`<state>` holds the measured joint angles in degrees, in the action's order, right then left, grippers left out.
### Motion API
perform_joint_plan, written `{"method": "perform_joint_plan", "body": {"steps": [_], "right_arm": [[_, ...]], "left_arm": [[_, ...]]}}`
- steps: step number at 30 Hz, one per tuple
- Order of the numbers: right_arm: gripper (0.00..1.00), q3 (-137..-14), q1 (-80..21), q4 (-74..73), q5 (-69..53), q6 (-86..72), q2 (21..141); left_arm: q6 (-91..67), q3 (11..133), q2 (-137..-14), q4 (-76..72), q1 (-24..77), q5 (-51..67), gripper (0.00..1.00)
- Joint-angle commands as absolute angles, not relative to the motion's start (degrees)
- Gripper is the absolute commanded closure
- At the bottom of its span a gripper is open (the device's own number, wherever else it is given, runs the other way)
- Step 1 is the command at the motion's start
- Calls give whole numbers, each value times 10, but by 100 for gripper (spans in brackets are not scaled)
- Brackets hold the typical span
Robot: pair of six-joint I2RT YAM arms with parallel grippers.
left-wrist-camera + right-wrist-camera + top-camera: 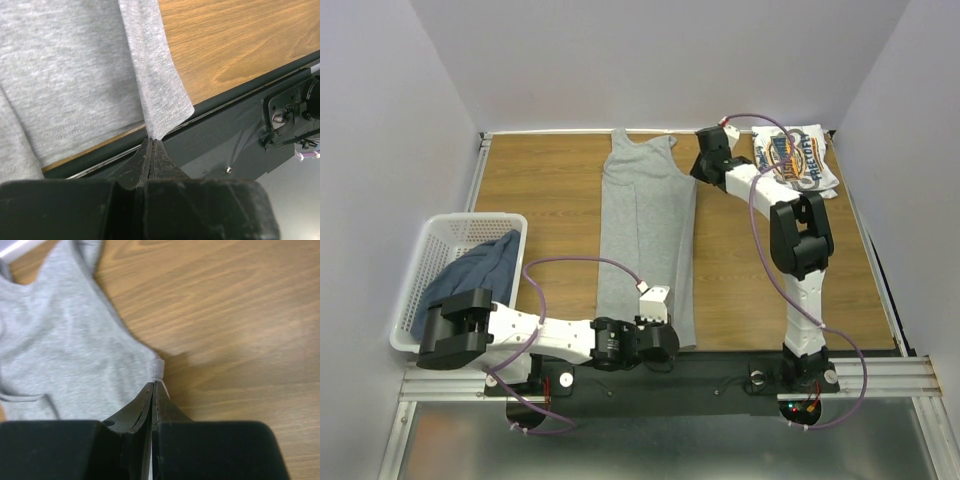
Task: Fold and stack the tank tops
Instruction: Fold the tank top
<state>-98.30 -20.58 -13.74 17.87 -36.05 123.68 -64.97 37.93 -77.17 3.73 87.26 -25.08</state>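
Note:
The light grey tank top (645,235) lies stretched lengthwise down the middle of the table, straps at the far edge. My left gripper (672,342) is shut on its near right hem corner; in the left wrist view the jaws (152,141) pinch that corner of the grey cloth (70,75) over the table's front edge. My right gripper (698,168) is shut on the top's right side below the armhole, where the fingertips (156,384) clamp the edge of the grey fabric (65,355). The white logo tank top (800,160) lies folded at the far right. The dark blue tank top (475,272) lies in the basket.
A white lattice basket (438,236) stands at the left edge of the wooden table (760,290). The black mounting rail (720,375) runs along the near edge. Grey walls close in the left, far and right sides.

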Motion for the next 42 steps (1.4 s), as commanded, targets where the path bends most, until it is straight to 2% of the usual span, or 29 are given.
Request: {"method": "perform_joint_plan", "body": {"steps": [1,20,42], "right_arm": [[94,-1040,-230,-120,192,-360,1234],[93,-1136,-298,-121,191,-354,1321],[91,-1211,-329,-124,185,-346,1386]], "left_arm": [[-685,371,-753,73,886,-279,100],[-831,322,-701,170,913,-296,100],[-874,303,-671,218,916,-289,100]]}}
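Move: The fold edge of the tank top's already folded-in left side is where both held points are going: about 17 cm left of the right hand, level in depth and some 6 cm below, and at the hem about 10 cm left of the left hand, 5 cm below. The shoulder straps lie roughly 10 cm ahead and 15 cm left of the right hand; the printed stack lies 29 cm right and 6 cm ahead. The hem's right corner is 5 cm right of the left hand, 1 cm ahead. Both grippers keep their pinch on the tank top's right side edge and carry it leftward towards the folded-in left side. The right hand, at the armhole, goes about 15 cm left in two shallow arcs and ends about level; the left hand, at the hem, goes some 7 cm left while sinking 3 cm and easing back slightly, its wrist turning about 10 degrees counter-clockwise. ##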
